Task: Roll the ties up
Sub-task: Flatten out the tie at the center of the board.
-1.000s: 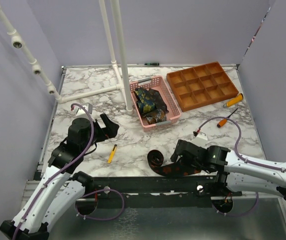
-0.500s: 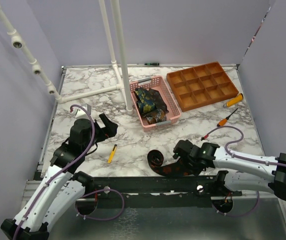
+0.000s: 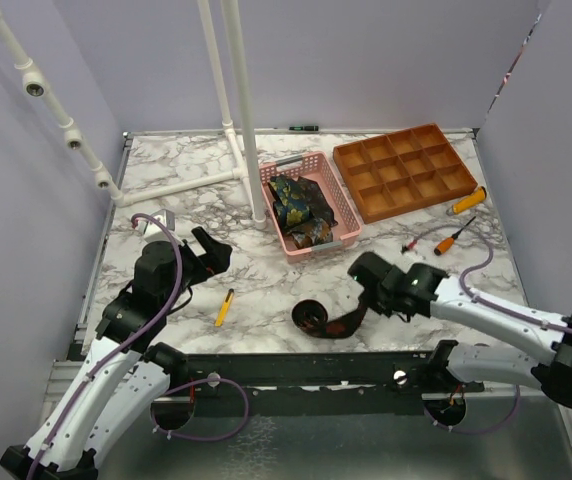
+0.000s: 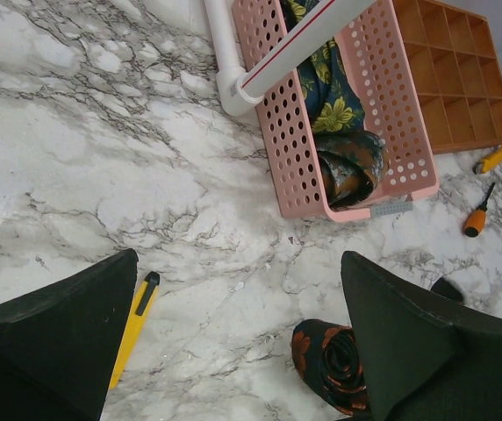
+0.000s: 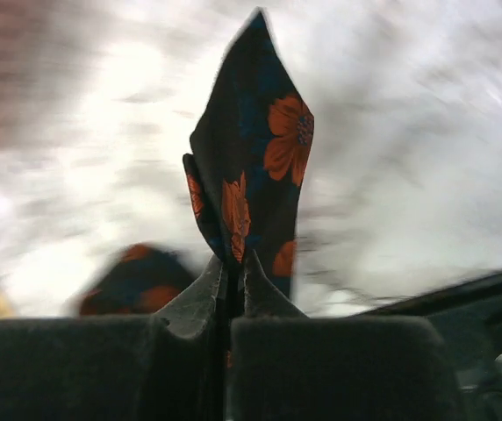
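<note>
A dark tie with orange flowers [image 3: 328, 320] lies near the table's front, partly rolled at its left end [image 4: 330, 361]. My right gripper [image 3: 364, 272] is shut on its free end [image 5: 255, 180], which stands up between the fingers, lifted off the table. Other ties, dark with yellow-green-blue paisley [image 3: 296, 205], lie in the pink basket [image 3: 318, 168]. My left gripper [image 3: 209, 250] hovers open at the left, well apart from the roll, nothing between its fingers [image 4: 67, 333].
A yellow utility knife [image 3: 224, 307] lies left of the roll. An orange compartment tray [image 3: 406, 170] stands at the back right, an orange-handled screwdriver and a yellow tool beside it. A white pipe stand [image 3: 236, 100] rises left of the basket.
My right gripper has shut on the tie's free end and pulled it up and back from the front edge, shortening the strip on the table. The left arm shifted slightly.
</note>
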You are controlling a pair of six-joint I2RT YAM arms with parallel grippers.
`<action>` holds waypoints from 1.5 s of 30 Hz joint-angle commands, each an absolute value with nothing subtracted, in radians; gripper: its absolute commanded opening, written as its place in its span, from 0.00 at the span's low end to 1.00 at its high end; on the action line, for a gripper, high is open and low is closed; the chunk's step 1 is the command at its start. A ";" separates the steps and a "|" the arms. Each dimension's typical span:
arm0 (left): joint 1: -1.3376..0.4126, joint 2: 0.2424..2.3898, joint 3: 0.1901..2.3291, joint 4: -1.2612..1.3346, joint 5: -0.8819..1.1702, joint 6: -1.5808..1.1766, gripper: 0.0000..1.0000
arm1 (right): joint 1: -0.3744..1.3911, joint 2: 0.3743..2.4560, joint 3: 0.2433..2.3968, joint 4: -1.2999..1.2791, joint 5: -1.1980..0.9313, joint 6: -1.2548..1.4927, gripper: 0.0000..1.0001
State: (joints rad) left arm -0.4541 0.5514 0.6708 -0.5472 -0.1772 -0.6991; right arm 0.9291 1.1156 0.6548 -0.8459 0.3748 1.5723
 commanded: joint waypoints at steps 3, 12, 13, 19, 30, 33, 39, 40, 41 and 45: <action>-0.457 0.574 0.701 -0.494 -0.211 -0.707 0.99 | 0.923 1.012 1.331 -0.792 0.702 0.761 0.00; -0.457 0.547 0.735 -0.396 -0.299 -0.741 0.99 | 0.923 1.068 1.827 -0.640 0.354 0.269 0.00; -0.456 0.541 0.733 -0.395 -0.308 -0.742 0.99 | 0.922 1.064 1.795 -0.626 0.333 0.257 0.00; -0.457 0.496 0.718 -0.401 -0.334 -0.733 0.99 | 0.923 1.156 1.931 -0.552 0.055 0.211 0.00; -0.456 0.421 0.757 -0.425 -0.436 -0.681 0.99 | 0.922 1.505 2.482 -0.302 -0.407 0.458 0.00; -0.456 0.412 0.776 -0.442 -0.458 -0.663 0.99 | 0.923 1.455 2.372 -0.307 -0.277 0.423 0.00; -0.457 0.372 0.737 -0.472 -0.492 -0.693 0.99 | 0.922 1.062 1.588 -0.127 0.291 0.387 0.00; -0.457 0.357 0.720 -0.478 -0.505 -0.711 0.99 | 0.923 0.992 1.454 -0.104 0.395 0.402 0.00; -0.456 0.343 0.704 -0.486 -0.522 -0.727 0.99 | 0.923 0.927 1.314 -0.095 0.491 0.425 0.00; -0.456 0.298 0.647 -0.512 -0.567 -0.788 0.99 | 0.923 0.669 0.899 -0.168 0.845 0.555 0.00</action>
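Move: The tie's rolled part lies about 11 cm left of the right hand, some 4 cm back and 2 cm lower; that hand already holds the loose end. The pink basket's middle is some 20 cm ahead of it and 11 cm left, the yellow knife about 28 cm left and 2 cm back. From the left hand, open and empty, the rolled part is roughly 16 cm right, 10 cm back and 17 cm below. The tie's loose end, still pinched, is whipped steeply upward by the right hand, over 50 cm in half a second, fingers swinging from pointing down to above level, then on up and left. The hand then drops back some 25 cm, going forward and right, fingers tipping back down towards level. Meanwhile the open left hand rises about 10 cm, tilting up, and shifts left, sinking slightly at the last. ##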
